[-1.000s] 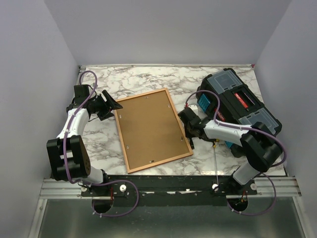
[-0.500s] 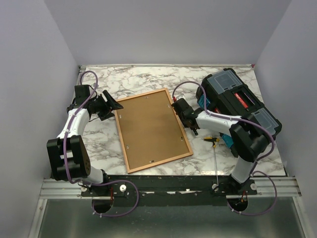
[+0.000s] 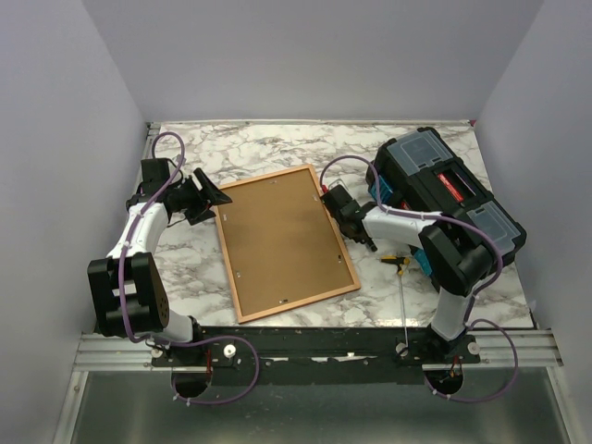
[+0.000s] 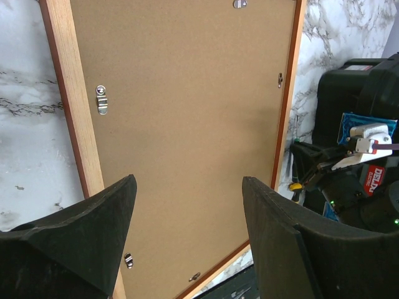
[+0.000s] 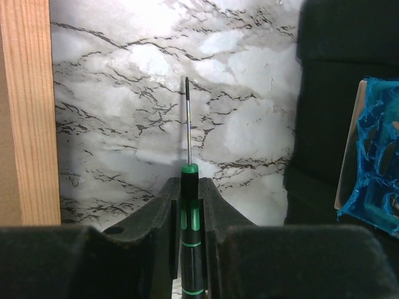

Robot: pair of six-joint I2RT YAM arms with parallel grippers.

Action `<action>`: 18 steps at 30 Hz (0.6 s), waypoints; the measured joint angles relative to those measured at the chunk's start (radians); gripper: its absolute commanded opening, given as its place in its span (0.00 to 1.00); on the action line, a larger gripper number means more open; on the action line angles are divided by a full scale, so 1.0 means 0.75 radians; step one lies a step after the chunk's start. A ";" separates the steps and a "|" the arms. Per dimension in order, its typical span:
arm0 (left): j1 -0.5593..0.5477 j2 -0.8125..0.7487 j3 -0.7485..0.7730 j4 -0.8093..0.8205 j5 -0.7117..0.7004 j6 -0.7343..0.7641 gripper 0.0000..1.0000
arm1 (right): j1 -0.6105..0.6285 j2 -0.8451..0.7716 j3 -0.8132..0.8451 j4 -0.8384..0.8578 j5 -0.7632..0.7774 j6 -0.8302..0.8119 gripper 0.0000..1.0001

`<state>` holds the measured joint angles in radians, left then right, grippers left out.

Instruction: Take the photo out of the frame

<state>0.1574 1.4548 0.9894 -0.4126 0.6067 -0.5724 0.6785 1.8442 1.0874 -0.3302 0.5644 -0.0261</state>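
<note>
The frame (image 3: pixel 282 240) lies face down on the marble table, brown back board up, with small metal clips (image 4: pixel 101 99) along its edges. The photo is hidden under the board. My left gripper (image 3: pixel 211 196) hangs open just above the frame's far left corner; nothing sits between its fingers (image 4: pixel 189 187). My right gripper (image 3: pixel 331 198) is beside the frame's right edge near the far corner, shut on a black-and-green screwdriver (image 5: pixel 189 205). Its thin shaft (image 5: pixel 187 118) points out over bare marble, with the frame's wooden rim (image 5: pixel 28 112) to its left.
A black toolbox (image 3: pixel 444 199) with clear lid compartments stands at the right, close behind the right arm. A blue item (image 5: pixel 377 156) leans against it. A yellow-handled tool (image 3: pixel 400 262) lies on the table between frame and toolbox. Walls enclose three sides.
My right arm has swung from the frame's lower right side toward its far right corner, carrying the screwdriver and uncovering the yellow-handled tool. The left arm has stayed still.
</note>
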 measured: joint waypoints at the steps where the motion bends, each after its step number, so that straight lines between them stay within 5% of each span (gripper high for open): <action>1: 0.000 -0.001 -0.001 0.000 0.001 0.000 0.71 | 0.001 0.000 0.000 0.000 0.001 -0.001 0.27; 6: -0.001 -0.006 -0.001 0.001 0.002 0.000 0.71 | 0.000 0.001 0.005 -0.006 0.014 0.013 0.38; 18: -0.001 -0.013 -0.001 0.002 0.008 0.000 0.71 | 0.002 -0.034 0.018 -0.073 0.044 0.095 0.46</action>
<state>0.1566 1.4452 0.9886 -0.4114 0.6128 -0.5724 0.6800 1.8191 1.1007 -0.3847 0.5972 0.0448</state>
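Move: The screwdriver is between the right hand's fingertips, only about a centimetre above the bare marble it is meant for. The frame's middle lies some 21 cm to that hand's left and 6 cm back, and the toolbox's middle about 21 cm to its right and 3 cm ahead. The yellow tool is roughly 10 cm back and 9 cm right. From the left hand, the screwdriver is about 37 cm right, level ahead and 12 cm lower. The right hand stays low over the strip of marble between frame and toolbox and opens its fingers from nearly shut to a bit under half, letting go of the screwdriver handle while the wrist turns about 5 degrees clockwise. Then, with the handle close beside its right finger, it starts to lift straight up, slowly at first and by only about 1 cm, the fingers still spreading a little. ##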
